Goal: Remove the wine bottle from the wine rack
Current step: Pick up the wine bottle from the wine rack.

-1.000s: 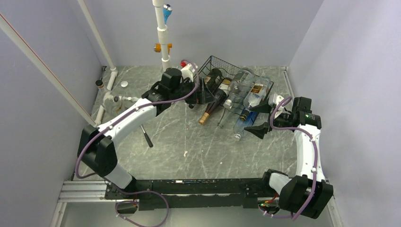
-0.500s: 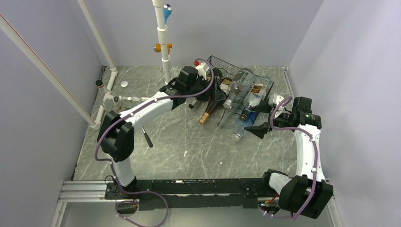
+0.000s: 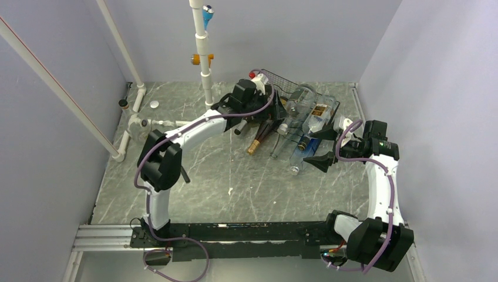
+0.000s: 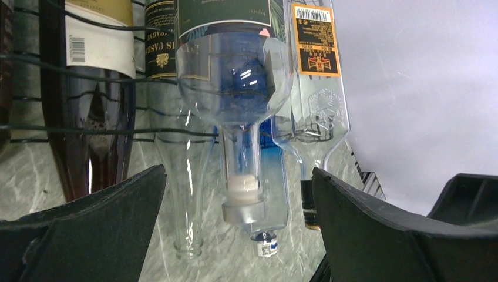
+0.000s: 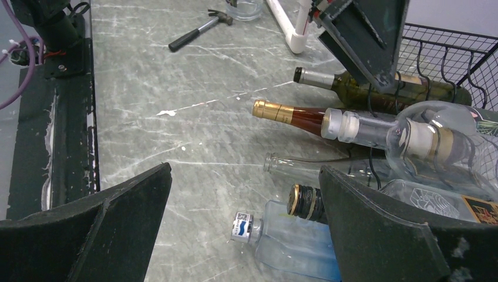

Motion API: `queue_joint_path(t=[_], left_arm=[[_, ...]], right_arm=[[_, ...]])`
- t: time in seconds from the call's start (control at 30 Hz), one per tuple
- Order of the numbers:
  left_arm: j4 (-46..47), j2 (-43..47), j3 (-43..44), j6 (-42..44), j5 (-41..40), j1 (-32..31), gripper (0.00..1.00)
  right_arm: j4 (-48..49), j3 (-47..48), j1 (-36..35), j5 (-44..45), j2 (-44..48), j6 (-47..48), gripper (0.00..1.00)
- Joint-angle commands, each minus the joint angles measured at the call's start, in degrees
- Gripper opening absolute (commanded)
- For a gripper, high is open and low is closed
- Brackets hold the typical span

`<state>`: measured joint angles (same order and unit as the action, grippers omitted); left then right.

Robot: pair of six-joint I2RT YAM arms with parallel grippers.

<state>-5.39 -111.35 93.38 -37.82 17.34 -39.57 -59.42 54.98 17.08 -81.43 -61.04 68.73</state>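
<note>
The black wire wine rack (image 3: 271, 75) stands at the back of the table with several bottles lying in it, necks toward me. A dark wine bottle (image 3: 259, 140) with gold foil (image 5: 293, 111) sticks out lowest on the left, beside a green one (image 5: 358, 83). My left gripper (image 3: 275, 110) hovers open above the rack. Its wrist view looks down on a clear bottle (image 4: 235, 88) with a white stopper, whose neck lies between the spread jaws (image 4: 238, 171), untouched. My right gripper (image 3: 317, 160) rests open at the rack's near right, by a blue bottle (image 5: 293, 244).
A white pipe frame (image 3: 202, 53) rises just left of the rack. A hammer (image 3: 183, 170) lies on the marble table left of centre. A tall clear, dark-capped bottle (image 3: 123, 104) and a lid (image 3: 154, 104) sit in the back left corner. Walls close in on both sides.
My left arm has swung right and farther back, from beside the rack to over its bottles. The right arm and the bottles have stayed still.
</note>
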Motion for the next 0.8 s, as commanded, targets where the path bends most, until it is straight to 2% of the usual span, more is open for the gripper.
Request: queue_joint_path(t=[0.0, 0.17, 0.6, 0.77], left_arm=[[2.7, -2.6, 4.9, -0.6, -0.6, -1.3, 0.99], [3.6, -4.6, 6.1, -0.3, -1.3, -2.3, 0.99], [3.3, -10.0, 10.6, 0.1, -1.7, -3.6, 0.73], [2.1, -12.1, 12.9, 0.4, -2.3, -3.7, 0.67]], right_arm=[[2.2, 0.3, 0.3, -1.6, 0.3, 0.3, 1.0], [2.7, 0.3, 0.4, -1.3, 0.3, -0.2, 1.0], [2.8, 0.3, 0.4, -1.0, 0.5, -0.2, 1.0], [2.7, 0.3, 0.4, -0.9, 0.5, -0.2, 1.0]])
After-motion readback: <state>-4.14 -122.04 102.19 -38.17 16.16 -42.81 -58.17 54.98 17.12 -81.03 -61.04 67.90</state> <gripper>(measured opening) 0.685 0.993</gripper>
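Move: The clear round wine bottle lies on the rack about 8 cm to the left hand's right, some 5 cm farther out and 5 cm below, with its neck pointing back towards the front. The gold-necked bottle lies about 4 cm back from this hand, 3 cm to its left and 10 cm down; the orange-label bottle is roughly 13 cm to its right, 4 cm back and 5 cm below. From the right hand, the clear round wine bottle is about 18 cm ahead, 5 cm left and 9 cm lower. The left hand, reaching in over the gold-necked bottle with its fingers pointing right and slightly forward, travels about 5 cm to the right and sinks some 3 cm towards the neck of the clear round wine bottle, its wrist angle hardly changing. It starts out level and wide open, then sinks while the fingers close by roughly a third, bringing the neck just below the shoulder into line between the two fingertips, with no grip on it visible yet. ##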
